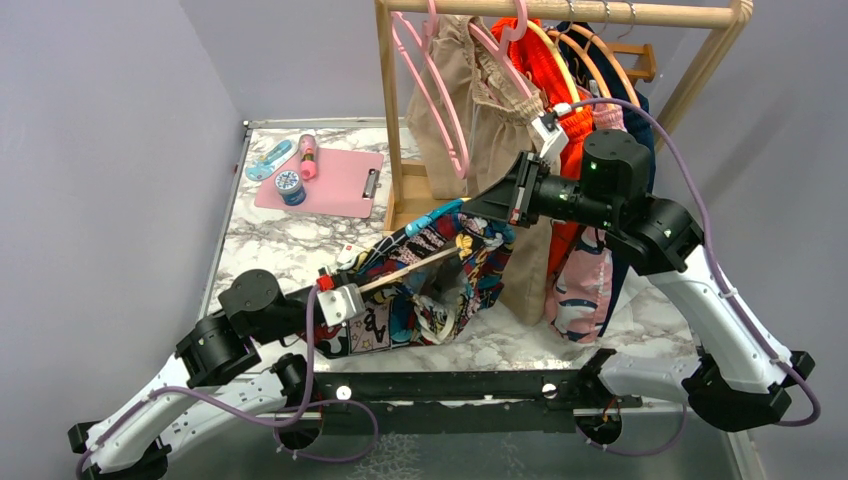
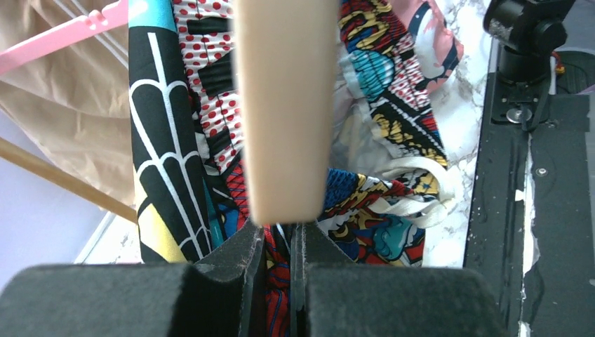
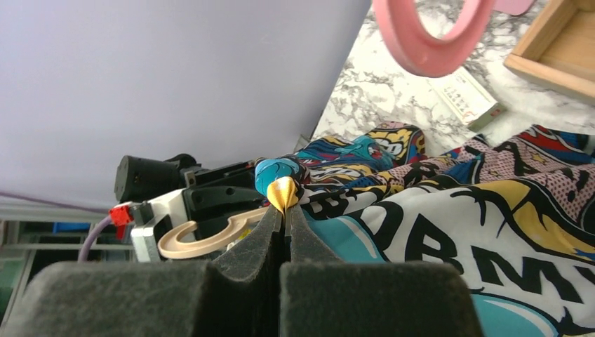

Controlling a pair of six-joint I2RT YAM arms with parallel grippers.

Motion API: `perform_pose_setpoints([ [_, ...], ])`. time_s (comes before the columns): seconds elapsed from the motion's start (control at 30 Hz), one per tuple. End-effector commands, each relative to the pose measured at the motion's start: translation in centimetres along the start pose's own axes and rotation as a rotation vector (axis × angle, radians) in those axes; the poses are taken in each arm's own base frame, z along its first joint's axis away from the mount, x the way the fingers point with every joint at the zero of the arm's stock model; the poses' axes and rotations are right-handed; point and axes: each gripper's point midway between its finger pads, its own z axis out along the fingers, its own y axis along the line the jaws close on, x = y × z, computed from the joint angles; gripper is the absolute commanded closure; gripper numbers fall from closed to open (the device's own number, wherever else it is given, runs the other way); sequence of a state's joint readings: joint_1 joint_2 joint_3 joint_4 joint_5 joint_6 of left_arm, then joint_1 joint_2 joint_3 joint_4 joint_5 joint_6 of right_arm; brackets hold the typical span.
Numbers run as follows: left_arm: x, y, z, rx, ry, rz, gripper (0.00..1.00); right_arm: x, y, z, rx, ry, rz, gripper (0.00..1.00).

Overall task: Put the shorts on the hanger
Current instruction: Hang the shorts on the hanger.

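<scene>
The comic-print shorts (image 1: 440, 285) hang bunched between my two grippers over the marble table, draped around the cream hanger (image 1: 410, 268). My left gripper (image 1: 345, 300) is shut on the hanger near its neck. In the left wrist view the hanger's arm (image 2: 284, 105) runs away from the jaws, with printed fabric (image 2: 393, 161) on both sides. The right gripper (image 1: 505, 205) is raised to the shorts' upper right, shut on a pinched fold of their edge. In the right wrist view that gripper (image 3: 285, 210) grips a yellow tip of the shorts (image 3: 435, 210), and the hanger's hook (image 3: 203, 237) shows to the left.
A wooden clothes rack (image 1: 560, 12) stands behind, carrying pink hangers (image 1: 440, 90), plain beige shorts (image 1: 470, 100) and an orange garment (image 1: 555, 70). A pink clipboard (image 1: 330, 180), tape roll (image 1: 290, 186) and pink bottle (image 1: 307, 155) lie at back left. A small white box (image 3: 466, 95) lies on the table.
</scene>
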State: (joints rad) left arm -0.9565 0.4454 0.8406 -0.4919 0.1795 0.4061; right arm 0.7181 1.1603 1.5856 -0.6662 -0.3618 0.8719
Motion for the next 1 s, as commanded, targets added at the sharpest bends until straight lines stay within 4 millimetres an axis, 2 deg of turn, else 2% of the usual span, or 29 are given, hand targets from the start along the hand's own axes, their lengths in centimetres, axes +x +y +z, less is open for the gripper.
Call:
perform_pose_setpoints([
  [0.0, -0.6, -1.6, -0.9, 0.080, -0.018, -0.033, 1.00, -3.5, 0.0, -2.1, 0.045, -0.201, -0.020, 0.99],
  [0.13, -2.2, -2.8, -1.0, 0.149, -0.081, -0.088, 1.00, -3.1, -1.7, -1.5, 0.094, -0.200, -0.001, 0.99],
  [0.37, -4.6, -2.8, -1.1, 0.150, -0.192, -0.136, 1.00, -2.1, -4.2, -0.8, 0.178, -0.166, -0.024, 0.99],
  [0.4, -4.8, -2.7, -1.3, 0.147, -0.203, -0.140, 1.00, -2.1, -4.5, -1.0, 0.191, -0.165, -0.038, 0.94],
  [0.53, -5.1, -2.6, -1.7, 0.130, -0.220, -0.164, 1.00, -2.3, -4.9, -1.8, 0.229, -0.162, -0.115, 0.62],
  [0.63, -4.9, -2.4, -1.9, 0.105, -0.221, -0.192, 1.00, -2.5, -5.0, -2.8, 0.257, -0.167, -0.175, 0.45],
  [0.77, -4.3, -1.8, -2.2, 0.048, -0.208, -0.248, 1.00, -2.5, -5.2, -3.9, 0.277, -0.150, -0.298, 0.36],
  [0.97, -3.7, 0.3, -3.5, -0.107, -0.212, -0.370, 1.00, -2.5, -5.1, -6.4, 0.279, -0.145, -0.524, 0.34],
])
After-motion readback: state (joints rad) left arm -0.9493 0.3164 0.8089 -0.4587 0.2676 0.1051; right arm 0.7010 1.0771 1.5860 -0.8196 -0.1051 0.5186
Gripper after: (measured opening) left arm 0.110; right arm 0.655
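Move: The right fingers hold the stretched waistband of the shorts; the hanger's free end lies about 8 cm below them, 4 cm nearer the base and 2 cm to their left. The pink hanger's lower end is some 5 cm ahead and 1 cm left at about hand height, and the beige trousers hang roughly 7 cm ahead and 9 cm right. From the left hand, gripping hanger and cloth, that free end lies about 13 cm right, 6 cm forward and slightly higher. The right fingers let go of the waistband after easing it down about 3 cm, slightly forward and right; they open wide and draw off some 4 cm to the right, tipping down and twisting about 25 degrees. The left hand keeps its pinch on hanger and shorts, pulling back about 4 cm and rising 2 while its wrist turns. ##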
